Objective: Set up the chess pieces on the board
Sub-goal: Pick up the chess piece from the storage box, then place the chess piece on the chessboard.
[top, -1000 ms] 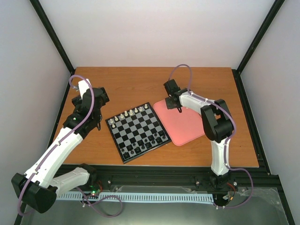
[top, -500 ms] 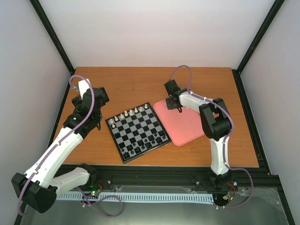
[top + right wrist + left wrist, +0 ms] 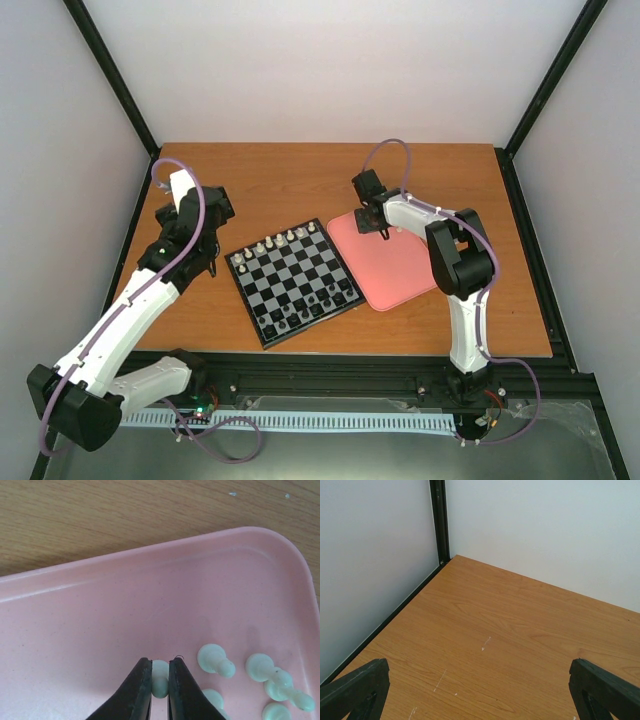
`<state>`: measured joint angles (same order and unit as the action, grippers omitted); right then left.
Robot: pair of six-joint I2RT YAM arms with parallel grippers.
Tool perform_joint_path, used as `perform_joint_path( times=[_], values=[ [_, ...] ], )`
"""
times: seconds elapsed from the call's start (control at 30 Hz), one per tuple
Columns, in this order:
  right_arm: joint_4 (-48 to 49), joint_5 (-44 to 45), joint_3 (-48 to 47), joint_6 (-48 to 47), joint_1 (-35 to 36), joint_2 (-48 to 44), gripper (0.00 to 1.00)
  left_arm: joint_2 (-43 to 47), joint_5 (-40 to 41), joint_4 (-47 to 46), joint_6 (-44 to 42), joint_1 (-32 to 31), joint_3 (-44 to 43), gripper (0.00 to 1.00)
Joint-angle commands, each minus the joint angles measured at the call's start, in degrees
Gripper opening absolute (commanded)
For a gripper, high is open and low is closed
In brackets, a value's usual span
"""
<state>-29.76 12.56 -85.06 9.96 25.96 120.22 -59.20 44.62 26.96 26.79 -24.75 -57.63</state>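
The board (image 3: 293,282) lies at the table's middle, with a row of white chess pieces (image 3: 275,242) along its far edge and dark ones along its near edge. In the right wrist view, my right gripper (image 3: 160,667) is shut on a small white chess piece (image 3: 160,679) down on the floor of the pink tray (image 3: 90,625). Several more white pieces (image 3: 215,660) lie loose on the tray to its right. From above, the right gripper (image 3: 383,232) is at the tray's far edge. My left gripper (image 3: 480,695) hangs open over bare wood, left of the board.
The pink tray (image 3: 405,268) sits just right of the board, almost touching it. A black frame post (image 3: 439,520) and white walls close off the far left corner. The table's wood (image 3: 300,180) stretches behind the board.
My right gripper's jaws have closed onto the white piece in the tray. The left arm has shifted very slightly.
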Motion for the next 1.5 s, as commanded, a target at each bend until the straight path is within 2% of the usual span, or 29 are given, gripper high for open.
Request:
perform_joint_path(
  times=[0.0,0.3,0.57,0.77,0.93,1.47],
  values=[
    [0.3,-0.7,-0.6,0.3,-0.4,-0.6,0.09,0.1,0.7,-0.7,0.6,0.4,-2.4,1.00],
    [0.2,-3.3,1.3,-0.6,2.3,-8.9,0.08,0.6,0.6,-0.4,0.7,0.4,-2.5,1.00],
    [0.0,-5.4,-0.5,-0.9,11.1,-11.6,0.08,1.8,0.5,0.4,0.9,0.4,-3.2,1.00],
    [-1.5,-7.9,-8.7,-1.9,22.2,-4.8,0.08,3.8,0.4,0.4,1.0,0.4,-2.6,1.00],
    [-4.7,-10.0,-18.1,-3.1,27.6,2.7,0.08,4.3,0.6,2.5,1.0,0.4,-2.8,1.00],
    [-11.6,-14.4,-33.1,-4.9,31.8,15.3,0.08,5.6,1.8,2.7,0.6,0.4,-2.2,1.00]
  ],
)
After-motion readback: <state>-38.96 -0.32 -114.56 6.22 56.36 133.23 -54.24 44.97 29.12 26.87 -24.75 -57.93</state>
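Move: The right fingers already hold a white pawn at the storage tray. Its place, the empty square before the white knight, is about 12 cm back and 31 cm to the left, roughly level. From this hand, the placed pawn stands some 13 cm back and 34 cm left; the knight, 9 cm back and 32 cm left. A tray pawn is 3 cm right, 1 cm ahead. For the left hand, the square lies 1 cm ahead, 7 cm right and 27 cm below. Lifting the pinched pawn off the tray, the right hand climbs nearly 10 cm, then sweeps fast some 30 cm left and 13 cm back to the white end of the board, turning about 40 degrees counter-clockwise. It sinks about 5 cm as it slows, keeping its grip. The left hand, fingers open, eases about 3 cm up and back. ##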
